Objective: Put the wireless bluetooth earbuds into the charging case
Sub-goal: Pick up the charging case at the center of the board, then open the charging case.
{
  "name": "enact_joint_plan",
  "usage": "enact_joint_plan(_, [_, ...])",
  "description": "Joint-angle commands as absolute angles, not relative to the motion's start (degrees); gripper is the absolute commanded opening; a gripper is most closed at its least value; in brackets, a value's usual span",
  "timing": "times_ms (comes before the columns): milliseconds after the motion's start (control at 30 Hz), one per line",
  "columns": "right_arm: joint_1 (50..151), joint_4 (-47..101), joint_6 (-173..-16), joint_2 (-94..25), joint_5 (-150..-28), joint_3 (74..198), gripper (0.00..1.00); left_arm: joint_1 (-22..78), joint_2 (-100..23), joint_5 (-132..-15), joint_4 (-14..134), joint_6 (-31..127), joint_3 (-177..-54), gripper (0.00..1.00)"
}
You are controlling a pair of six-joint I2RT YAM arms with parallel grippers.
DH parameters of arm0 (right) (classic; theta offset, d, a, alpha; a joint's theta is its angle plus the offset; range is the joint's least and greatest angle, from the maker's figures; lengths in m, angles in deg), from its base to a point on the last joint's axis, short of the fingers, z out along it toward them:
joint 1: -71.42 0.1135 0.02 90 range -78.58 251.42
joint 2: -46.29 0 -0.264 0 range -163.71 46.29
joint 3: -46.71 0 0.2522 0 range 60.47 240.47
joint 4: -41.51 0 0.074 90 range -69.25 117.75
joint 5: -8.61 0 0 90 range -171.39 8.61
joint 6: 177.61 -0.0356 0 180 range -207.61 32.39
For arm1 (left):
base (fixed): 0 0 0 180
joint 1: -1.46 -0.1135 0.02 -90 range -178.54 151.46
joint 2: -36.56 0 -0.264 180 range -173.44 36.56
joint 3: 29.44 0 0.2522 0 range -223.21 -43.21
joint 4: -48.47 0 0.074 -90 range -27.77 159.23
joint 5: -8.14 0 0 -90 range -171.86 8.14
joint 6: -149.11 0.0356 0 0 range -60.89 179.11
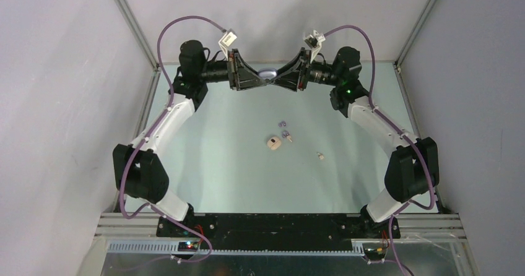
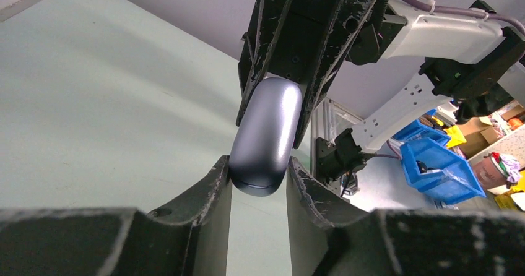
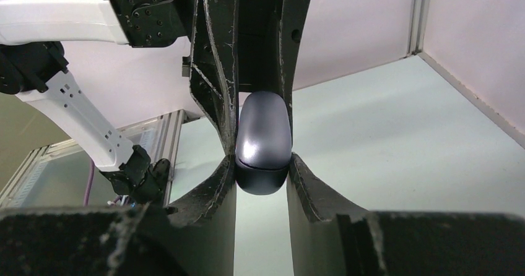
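A glossy lavender-grey charging case [image 1: 268, 74] hangs above the far middle of the table, held from both sides. In the left wrist view my left gripper [image 2: 259, 172] is shut on one end of the case [image 2: 265, 133], both fingers touching it. The right gripper [image 3: 262, 168] is shut on the other end of the case [image 3: 264, 141]. The lid seam shows and the case is closed. Tiny earbuds lie on the table mid-way: two purple ones [image 1: 284, 125] and a white one [image 1: 289, 138] close together, and another white one [image 1: 321, 156] further right.
A small beige-white rounded box [image 1: 273, 143] lies just left of the earbuds. Grey walls and metal frame posts [image 1: 133, 25] close in the pale green table [image 1: 235, 177] at the back and sides.
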State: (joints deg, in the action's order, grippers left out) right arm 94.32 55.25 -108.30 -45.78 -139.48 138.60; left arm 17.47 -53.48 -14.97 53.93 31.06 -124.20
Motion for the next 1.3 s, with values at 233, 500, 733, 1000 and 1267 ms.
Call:
enact_joint_plan(233, [90.3,43.1,-101.8,-43.3,-142.4,140.1,0.61,18.0,-51.4,-19.3,74.7,54.9,-128.3,0.00])
enact_joint_plan(500, [87.8,14.3,-85.7,-44.6,-141.7,150.3,0.56,19.6,-49.6,-30.4,104.7,95.9,-128.7,0.00])
enact_joint_plan(733, [91.6,-5.6,-65.2,-49.3,-143.5,157.9,0.48,23.1,-43.5,-36.6,102.7,104.9,-121.5,0.00])
enact_joint_plan(1000, [98.1,-8.6,-55.6,-53.1,-141.2,159.3,0.63,23.7,-42.6,-39.0,100.1,103.9,-121.1,0.00])
enact_joint_plan(1267, [101.2,-5.0,-57.1,-54.9,-140.3,159.0,0.60,23.8,-42.3,-38.7,95.5,97.5,-121.3,0.00])
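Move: The charging case is pinched end to end between the two hands, its middle about 2 cm to the right of the left hand and 2 cm to the left of the right hand, level with both. On the board, some 28 cm below the left hand, a beige case lies roughly 4 cm back and 4 cm to its right, and the purple earbuds about 2 cm ahead and 8 cm to its right. The right hand opens its fingers, lets go of the charging case and draws off about 5 cm to its right and a little forward, then swings back left, rearward and down with fingers still open and tipping downward, ending some 11 cm lower, facing the case's free end. Meanwhile the left hand keeps its pinch and carries the case down about 11 cm towards the board, also going some 4 cm left and a little back, while its fingers tip down by roughly 35 degrees and the wrist rolls about 30 degrees. ##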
